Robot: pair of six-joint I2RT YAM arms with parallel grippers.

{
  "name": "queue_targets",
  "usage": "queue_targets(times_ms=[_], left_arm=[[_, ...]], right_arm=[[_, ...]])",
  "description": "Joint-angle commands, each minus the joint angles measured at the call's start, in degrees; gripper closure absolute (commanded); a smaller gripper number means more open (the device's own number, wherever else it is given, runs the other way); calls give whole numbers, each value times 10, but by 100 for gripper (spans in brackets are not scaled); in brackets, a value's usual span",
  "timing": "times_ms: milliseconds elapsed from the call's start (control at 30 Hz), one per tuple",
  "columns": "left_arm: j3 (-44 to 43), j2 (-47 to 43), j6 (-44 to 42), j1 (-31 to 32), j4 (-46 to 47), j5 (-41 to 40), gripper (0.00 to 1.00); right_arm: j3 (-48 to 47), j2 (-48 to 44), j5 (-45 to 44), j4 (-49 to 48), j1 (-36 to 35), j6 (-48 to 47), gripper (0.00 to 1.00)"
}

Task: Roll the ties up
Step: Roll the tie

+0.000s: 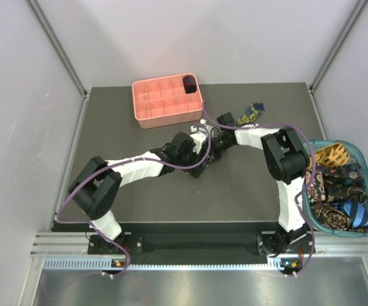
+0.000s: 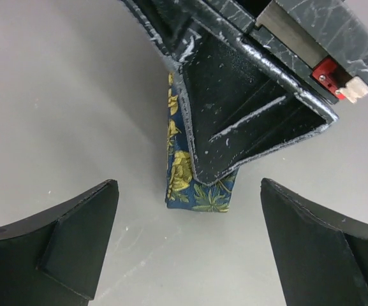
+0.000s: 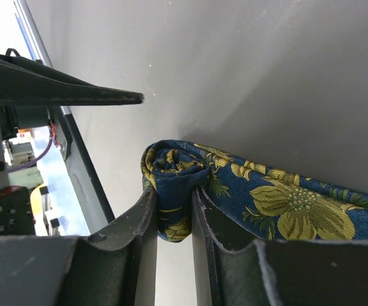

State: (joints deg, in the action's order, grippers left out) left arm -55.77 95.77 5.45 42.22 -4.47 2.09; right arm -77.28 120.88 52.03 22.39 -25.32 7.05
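A navy tie with yellow flowers [image 3: 279,197] lies across the dark table; its wide pointed end [image 1: 250,113] shows near the back. One end is coiled into a small roll, and my right gripper [image 3: 174,191] is shut on that roll, one finger on each side. My left gripper [image 2: 189,186] stands open just in front of it, with the tie's rolled end [image 2: 182,175] and the right gripper's finger [image 2: 235,127] between and beyond its tips. From above, both grippers meet at mid-table, the left [image 1: 199,167] and the right [image 1: 214,148]. A dark rolled tie [image 1: 189,83] sits in a tray compartment.
The salmon-pink grid tray [image 1: 155,105] stands at the back centre of the table. A teal basket [image 1: 364,156] holding several loose ties hangs off the right edge. Grey walls close in on both sides.
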Motion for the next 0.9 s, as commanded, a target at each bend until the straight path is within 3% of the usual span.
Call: queue_targets(times_ms=[0,167,300,433,600,700,733,867], left_arm=[[-34,22,-20,4,-12,2,3],[-75,65,-26,5,-45,9,6],[-97,91,-27,5,-62,-3,14],[-99,101,-32,5,-64,4,24],[-101,114,-35,7,-75,16,48],[-105,115,-39,14,-80,20,55],[-106,115,-40,20,-84,15,58],[-108,117,-38,32,-96,-11,64]], right_arm=[[8,40,-156,-5,16,-59,94],[11,42,-139,-5,16,-67,94],[16,39,-123,-16,16,-67,93],[16,45,-122,-16,20,-62,94],[26,39,-123,-24,23,-55,92],[30,38,-130,-27,26,-42,89],[32,38,-134,-29,30,-39,83],[51,22,-135,-47,30,-27,75]])
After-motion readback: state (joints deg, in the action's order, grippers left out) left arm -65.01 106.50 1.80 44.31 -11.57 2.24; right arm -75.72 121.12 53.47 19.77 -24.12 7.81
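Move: The rolled part of the tie lies about 4 cm below my open left hand, 2 cm to its right and hardly any farther out. The tie's far flat end is some 17 cm ahead of that hand, 18 cm to its right and 5 cm lower; the pink tray's middle is roughly 21 cm ahead and 12 cm left, 3 cm lower. From my right hand, which already pinches the roll, its middle is about 1 cm left, level fore and aft, and 1 cm down. I sink my left hand about 3.5 cm over the roll and ease it 2 cm to my right, tipping it some 10 degrees. Its wide-open fingers straddle the roll on the way down, then close to about half open and pinch it across its width, while my right hand stays there and keeps holding it, its grip just starting to ease at the very end. ##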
